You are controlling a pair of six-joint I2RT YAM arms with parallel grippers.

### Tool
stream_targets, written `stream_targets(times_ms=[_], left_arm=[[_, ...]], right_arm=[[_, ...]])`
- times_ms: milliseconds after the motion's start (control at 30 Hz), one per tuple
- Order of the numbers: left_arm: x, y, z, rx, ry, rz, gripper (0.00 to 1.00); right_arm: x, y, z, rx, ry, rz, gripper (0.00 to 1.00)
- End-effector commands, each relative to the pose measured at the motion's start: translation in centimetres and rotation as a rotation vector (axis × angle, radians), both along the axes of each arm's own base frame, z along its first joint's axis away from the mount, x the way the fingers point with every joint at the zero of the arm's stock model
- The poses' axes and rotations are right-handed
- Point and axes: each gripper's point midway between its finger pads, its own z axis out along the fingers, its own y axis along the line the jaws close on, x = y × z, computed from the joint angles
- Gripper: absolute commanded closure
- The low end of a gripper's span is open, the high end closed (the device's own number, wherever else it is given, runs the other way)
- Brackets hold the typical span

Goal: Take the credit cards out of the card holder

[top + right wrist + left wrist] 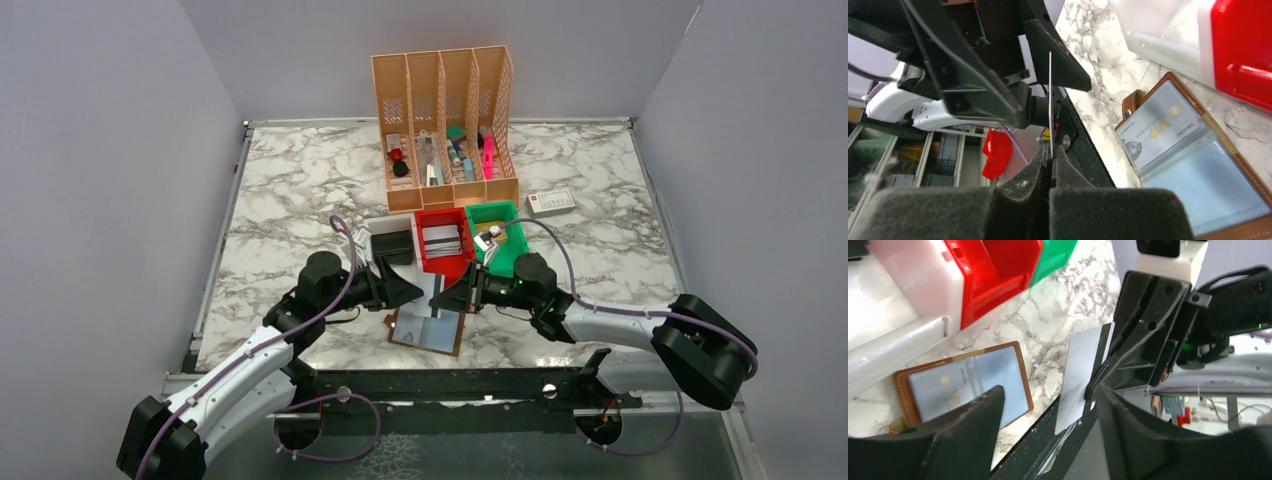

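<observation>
The brown card holder [428, 328] lies open on the marble at the near edge, its grey inside up. A pale VIP card [1158, 131] sits in one of its clear pockets. My right gripper [1050, 156] is shut on the lower edge of a pale grey credit card [1079, 374] and holds it upright above the card holder. My left gripper [1048, 396] is open, with its fingers [975, 425] on either side of that card and apart from it. In the top view the two grippers meet tip to tip just above the holder.
A red bin [447, 262] with several cards in it, a green bin [515, 255] and a white bin [372, 228] with a black case stand just behind the holder. An orange file rack [445, 120] is at the back, and a white box [551, 203] to its right.
</observation>
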Motion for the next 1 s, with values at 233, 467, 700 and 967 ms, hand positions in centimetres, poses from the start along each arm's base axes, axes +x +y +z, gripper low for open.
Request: stream_targets(times_ms=[233, 467, 700, 967], left_arm=[[4.2, 7.9, -0.1, 0.498, -0.076, 0.336, 0.02], [5.2, 10.2, 0.9, 0.591, -0.119, 0.428, 0.01], [6.1, 11.5, 1.9, 0.662, -0.183, 0.468, 0.01], [6.3, 11.9, 1.4, 0.690, -0.174, 0.476, 0.01]], right_arm=[[4.6, -2.8, -1.5, -0.302, -0.128, -0.234, 0.99], [9.0, -5.4, -0.7, -0.576, -0.326, -0.359, 0.99], [14.2, -6.0, -0.5, -0.851, -0.488, -0.410, 0.99], [19.1, -6.5, -0.7, -1.102, -0.694, -0.416, 0.97]])
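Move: The right hand already grips a white, black-striped credit card; the pile of white cards in the red tray lies about 18 cm ahead of it, 2 cm to its right and 13 cm below. Beside that pile, the black cards in the white tray sit some 10 cm left, and the yellow card in the green tray 11 cm right. The open card holder is almost beneath the hand, 2 cm back, 1 cm left. From the left hand the white pile lies about 15 cm ahead, 5 cm right. The right hand keeps the striped card pinched in shut fingers and carries it forward about 17 cm and some 5 cm to the right, nearly level, from over the card holder to above the red tray, the wrist rolling and tipping so that fingers that pointed left come to point forward, left and down. Meanwhile the left hand, its fingers already parted, opens them fully and backs away from the card about 11 cm to the left and 6 cm forward, rolling its left side up and turning counter-clockwise. ##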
